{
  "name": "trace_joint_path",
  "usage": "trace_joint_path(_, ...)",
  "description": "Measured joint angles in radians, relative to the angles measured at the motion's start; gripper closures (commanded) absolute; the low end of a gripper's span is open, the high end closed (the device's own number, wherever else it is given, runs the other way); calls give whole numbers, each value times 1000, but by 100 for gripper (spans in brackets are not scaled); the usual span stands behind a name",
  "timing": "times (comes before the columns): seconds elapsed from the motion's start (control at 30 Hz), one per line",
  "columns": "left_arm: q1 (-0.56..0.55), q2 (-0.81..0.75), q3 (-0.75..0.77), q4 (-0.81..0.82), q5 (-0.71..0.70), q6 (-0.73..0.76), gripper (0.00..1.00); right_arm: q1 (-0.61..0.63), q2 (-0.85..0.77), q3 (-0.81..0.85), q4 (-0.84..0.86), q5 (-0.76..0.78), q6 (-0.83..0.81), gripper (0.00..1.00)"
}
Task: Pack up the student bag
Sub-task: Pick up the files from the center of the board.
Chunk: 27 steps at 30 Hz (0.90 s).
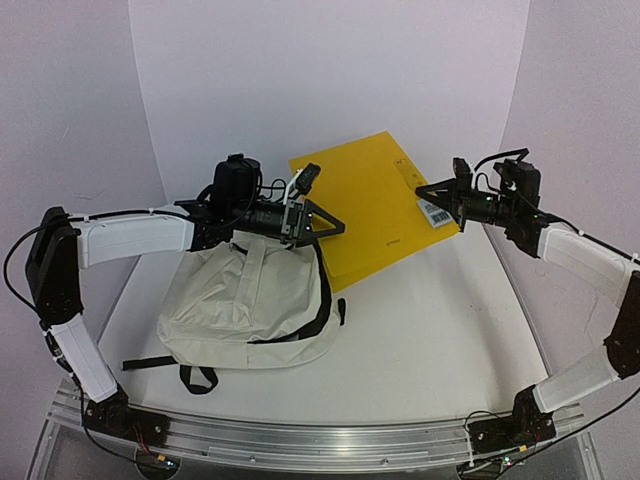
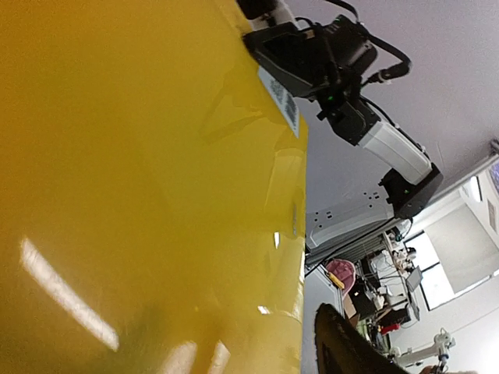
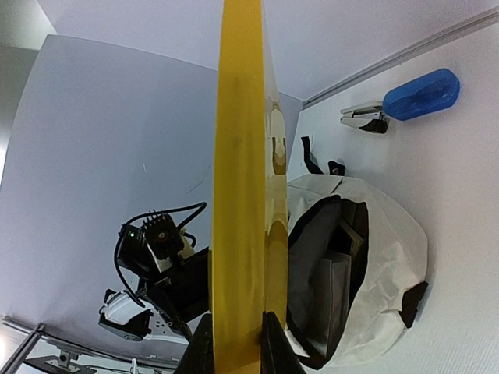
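Observation:
A large yellow book (image 1: 372, 205) is held up in the air above the table, between my two arms. My right gripper (image 1: 437, 203) is shut on its right edge near a barcode label (image 1: 436, 212). In the right wrist view both fingers (image 3: 274, 347) press on the book's spine (image 3: 238, 195). My left gripper (image 1: 322, 224) is at the book's left edge with its jaws spread. Its one visible finger (image 2: 351, 351) stands clear of the cover (image 2: 140, 195). The student bag (image 1: 250, 300), cream with black straps, lies under the left arm, its mouth (image 3: 331, 273) open onto dark lining.
A blue stapler (image 3: 417, 95) lies on the white table beyond the bag in the right wrist view. Black bag straps (image 1: 195, 372) trail toward the near edge. White walls enclose the table at the back and sides.

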Motion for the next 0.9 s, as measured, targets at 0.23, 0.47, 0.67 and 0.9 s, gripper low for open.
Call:
trace_joint_path(0.23, 13, -110, -25, -269, -152, 142, 2, 5, 0, 0, 10, -4, -36, 93)
trace_joint_path(0.47, 161, -279, -65, -465, -242, 245, 0, 4, 30, 14, 4, -73, -89, 95)
trace_joint_path(0.67, 220, -304, 39, -623, -320, 362, 0, 4, 34, 120, -32, -134, -123, 95)
trace_joint_path(0.9, 220, -308, 103, -649, -331, 416, 0, 5, 31, 237, -11, -162, -128, 94)
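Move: The bag's middle lies about 41 cm to the right hand's left, some 11 cm back and 28 cm below. From the left hand it is some 20 cm left, 3 cm back and 24 cm down. The held yellow file's middle is about 12 cm left of the right hand, 2 cm back, and 8 cm right and 4 cm ahead of the left hand. The blue case and the stapler lie 22 cm ahead of the left hand, 5 and 19 cm to its left, 28 cm down. The right hand keeps its pinch on the file's edge by the barcode label, nearly still at first, then lifts about 8 cm, rolling to bring the file's far side up. The left fingers, already part open at the file's other side, open fully and come away: slightly down, then quickly some 14 cm left and 5 cm forward over the bag, before rising and turning counter-clockwise. ##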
